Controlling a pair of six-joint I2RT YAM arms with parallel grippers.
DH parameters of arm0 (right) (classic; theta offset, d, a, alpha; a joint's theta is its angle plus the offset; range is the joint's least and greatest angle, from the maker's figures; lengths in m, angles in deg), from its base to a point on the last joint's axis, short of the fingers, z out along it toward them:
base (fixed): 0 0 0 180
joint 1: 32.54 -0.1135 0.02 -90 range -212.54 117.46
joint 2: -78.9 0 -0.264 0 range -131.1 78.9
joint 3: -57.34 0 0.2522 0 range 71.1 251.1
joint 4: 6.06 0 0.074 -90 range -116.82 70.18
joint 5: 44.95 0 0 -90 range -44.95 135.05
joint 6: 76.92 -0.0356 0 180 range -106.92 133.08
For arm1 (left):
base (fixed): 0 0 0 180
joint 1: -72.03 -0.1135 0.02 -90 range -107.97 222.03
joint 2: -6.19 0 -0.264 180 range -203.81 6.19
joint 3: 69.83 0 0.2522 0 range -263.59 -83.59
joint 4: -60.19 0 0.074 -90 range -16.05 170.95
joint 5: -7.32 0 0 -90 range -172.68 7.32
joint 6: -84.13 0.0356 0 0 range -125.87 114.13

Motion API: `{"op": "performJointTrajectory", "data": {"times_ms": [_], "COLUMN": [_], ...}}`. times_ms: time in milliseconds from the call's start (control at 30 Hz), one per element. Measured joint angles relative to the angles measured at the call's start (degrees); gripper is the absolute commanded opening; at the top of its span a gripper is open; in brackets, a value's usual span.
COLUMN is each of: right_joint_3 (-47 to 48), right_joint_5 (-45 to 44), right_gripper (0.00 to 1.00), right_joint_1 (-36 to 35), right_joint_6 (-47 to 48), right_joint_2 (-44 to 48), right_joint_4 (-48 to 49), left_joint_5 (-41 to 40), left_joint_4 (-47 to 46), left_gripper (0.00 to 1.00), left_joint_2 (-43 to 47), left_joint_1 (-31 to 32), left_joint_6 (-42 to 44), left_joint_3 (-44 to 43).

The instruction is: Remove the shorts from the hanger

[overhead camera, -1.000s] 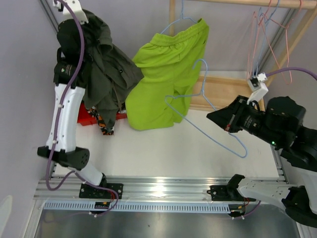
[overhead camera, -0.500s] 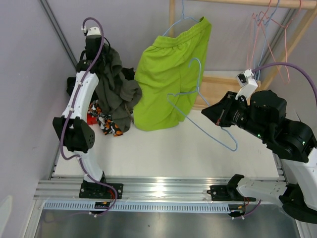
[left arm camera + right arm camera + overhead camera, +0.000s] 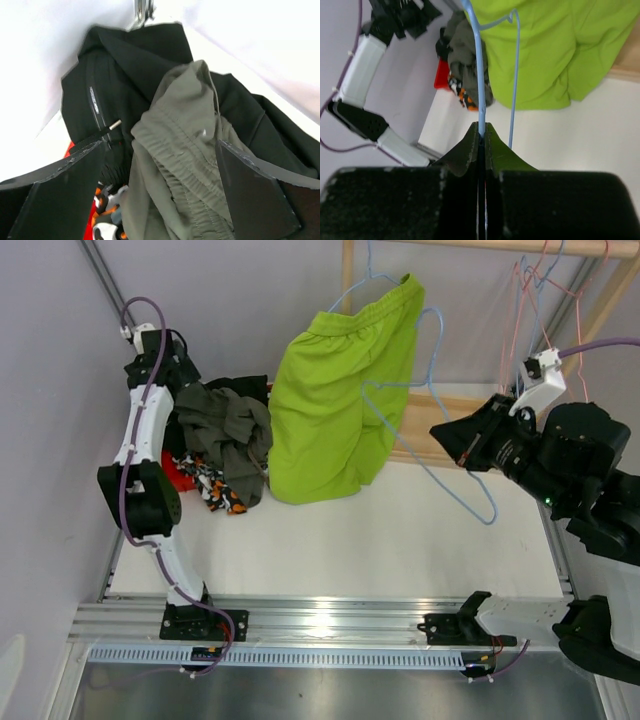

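Observation:
Lime green shorts (image 3: 335,405) hang from a blue hanger on the wooden rack (image 3: 347,270). My right gripper (image 3: 440,432) is shut on a second, bare blue hanger (image 3: 479,65), held in the air right of the green shorts (image 3: 555,55). At the far left, dark grey-olive shorts (image 3: 225,425) lie on top of a pile with black shorts (image 3: 240,388) and an orange-black-white patterned pair (image 3: 210,488). My left gripper (image 3: 160,144) stands open just above the olive shorts (image 3: 190,165), its fingers (image 3: 70,185) apart on either side and gripping nothing.
A red object (image 3: 172,468) shows under the pile's left edge. Several pink and red wire hangers (image 3: 540,290) dangle from the rack at the top right. The grey wall runs close behind the left arm. The wooden rack's lower bar (image 3: 450,405) crosses behind the held hanger.
My left gripper has opened and let go of the olive shorts, which dropped onto the pile. The right gripper has lifted the bare blue hanger up and to the right.

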Motion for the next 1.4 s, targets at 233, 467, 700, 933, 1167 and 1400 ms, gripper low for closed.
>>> {"op": "performJointTrajectory", "data": {"times_ms": [233, 467, 700, 933, 1167, 1400], "right_joint_3": [15.9, 19.4, 18.2, 24.8, 25.8, 25.8], "right_joint_5": [-10.1, -5.0, 5.2, 10.1, 12.0, 12.1], "right_gripper": [0.0, 0.0, 0.0, 0.0, 0.0, 0.0], "right_joint_1": [3.9, 24.6, 36.8, 41.2, 42.0, 43.7], "right_joint_6": [6.7, 10.9, 11.3, 11.3, 11.2, 10.3], "right_joint_2": [-8.7, -15.5, -24.0, -32.9, -34.2, -36.3], "right_joint_4": [-2.6, -0.2, 5.1, 7.1, 7.9, 13.4], "left_joint_5": [-0.2, 2.4, 4.0, 4.6, 5.2, 5.4], "left_joint_4": [2.1, -1.6, -7.7, -10.8, -12.3, -13.7], "left_gripper": [0.99, 0.99, 0.99, 0.99, 0.99, 0.99], "left_joint_2": [7.0, 33.0, 51.9, 54.6, 53.4, 53.9], "left_joint_1": [1.1, 9.2, 17.4, 19.6, 19.6, 19.6], "left_joint_6": [-3.6, -1.7, 1.1, 4.4, 5.1, 5.5], "left_joint_3": [8.3, 24.0, 36.9, 48.4, 51.7, 52.2]}}
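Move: The bare stretch of the wooden rod with the empty hangers, where the held blue hanger is going, lies roughly 35 cm ahead of the right hand, 20 cm to its right and 13 cm up; the empty hangers' middle is about 8 cm lower. The green shorts hang some 34 cm ahead of this hand, 11 cm left, 12 cm lower. From the open left hand they are about level ahead, 40 cm right, 10 cm higher; the grey shorts lie 9 cm back, 16 cm right, 15 cm below. The blue hanger, still pinched in the right hand's shut fingers, is carried some 26 cm forward and 14 cm right towards the rod's right part, over a shallow hump, the wrist turning about 30 degrees clockwise. Wide open already, the left hand leaves the grey shorts, drawing back and right, arching up and sinking again, turning clockwise and levelling somewhat. ##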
